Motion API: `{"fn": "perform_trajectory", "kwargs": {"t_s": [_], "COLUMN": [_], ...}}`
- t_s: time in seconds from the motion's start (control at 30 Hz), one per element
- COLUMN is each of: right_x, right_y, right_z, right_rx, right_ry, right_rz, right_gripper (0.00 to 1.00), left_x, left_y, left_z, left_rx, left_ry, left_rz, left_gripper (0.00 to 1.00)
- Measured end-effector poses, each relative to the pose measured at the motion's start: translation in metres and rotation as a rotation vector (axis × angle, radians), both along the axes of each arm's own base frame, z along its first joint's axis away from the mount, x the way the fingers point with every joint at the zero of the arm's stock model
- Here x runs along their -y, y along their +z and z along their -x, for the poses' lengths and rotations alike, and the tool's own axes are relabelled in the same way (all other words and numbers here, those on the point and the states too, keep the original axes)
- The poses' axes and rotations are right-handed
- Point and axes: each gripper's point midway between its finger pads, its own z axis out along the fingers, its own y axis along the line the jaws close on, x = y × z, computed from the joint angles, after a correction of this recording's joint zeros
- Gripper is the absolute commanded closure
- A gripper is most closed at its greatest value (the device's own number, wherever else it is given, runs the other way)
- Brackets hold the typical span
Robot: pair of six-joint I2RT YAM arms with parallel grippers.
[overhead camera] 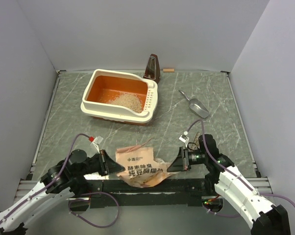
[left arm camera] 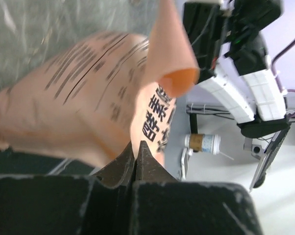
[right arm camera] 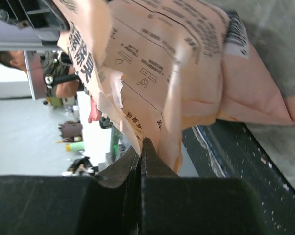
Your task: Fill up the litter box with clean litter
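The cream-white litter box (overhead camera: 140, 117) with its orange inside stands at the back centre of the table. A loose heap of pale clean litter (overhead camera: 126, 101) lies in it. A crinkled tan printed bag (overhead camera: 140, 166) hangs between the arms at the near edge. My left gripper (overhead camera: 122, 168) is shut on the bag's left edge, with the bag (left arm camera: 84, 98) pinched at the left gripper's (left arm camera: 136, 145) tips. From the other side my right gripper (overhead camera: 169, 168) is shut on the bag's right edge, and paper of the bag (right arm camera: 182, 63) is caught at the right gripper's (right arm camera: 141, 142) tips.
A metal scoop (overhead camera: 197, 107) lies on the table right of the litter box. A dark metronome (overhead camera: 152, 68) stands behind the box. White walls close in the left, right and back. A black rail (overhead camera: 186, 183) runs along the near edge below the bag.
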Motion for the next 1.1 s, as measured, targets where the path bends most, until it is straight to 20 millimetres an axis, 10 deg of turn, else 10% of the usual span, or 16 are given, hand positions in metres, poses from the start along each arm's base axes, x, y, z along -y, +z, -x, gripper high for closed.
{"fn": "perform_trajectory", "kwargs": {"t_s": [0.27, 0.47, 0.67, 1.1], "right_x": [0.005, 0.011, 0.016, -0.026], "right_y": [-0.007, -0.002, 0.008, 0.105], "right_z": [0.005, -0.007, -0.028, -0.059], "right_rx": [-0.080, 0.013, 0.220, 0.728], "right_ry": [0.019, -0.013, -0.075, 0.022], "right_rz": [0.065, 0.157, 0.210, 0.241], "right_gripper": [0.91, 0.51, 0.49, 0.45], "left_x": [0.000, 0.000, -0.004, -0.013], "left_y": [-0.020, -0.041, -0.047, -0.038], "left_z": [0.013, 0.018, 0.021, 0.021], "left_rx": [-0.109, -0.171, -0.178, -0.158], "left_ry": [-0.046, -0.076, -0.080, -0.065], "left_rz": [-0.039, -0.131, -0.159, -0.199], "left_gripper": [0.99, 0.99, 0.99, 0.99]}}
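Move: Both grippers already pinch the upright paper rim of the litter bag, one at each side. The bag's middle is about 10 cm right of the left hand, 3 cm ahead and some 8 cm lower; from the right hand it is roughly 12 cm left, 3 cm ahead and 5 cm lower. On the table, a brown strip sits about 17 cm ahead and 17 cm right of the right hand, with the scoop some 38 cm ahead and 21 cm right. Keep the left gripper shut on the bag's left rim and bring it down about 4 cm and a little back, rolling slightly. Open the right gripper halfway to let go of the right rim, draw it forward, then lift it clear about 10 cm up and 6 cm forward, easing left over the bag at the end while rolling its forward side up some 40 degrees. ##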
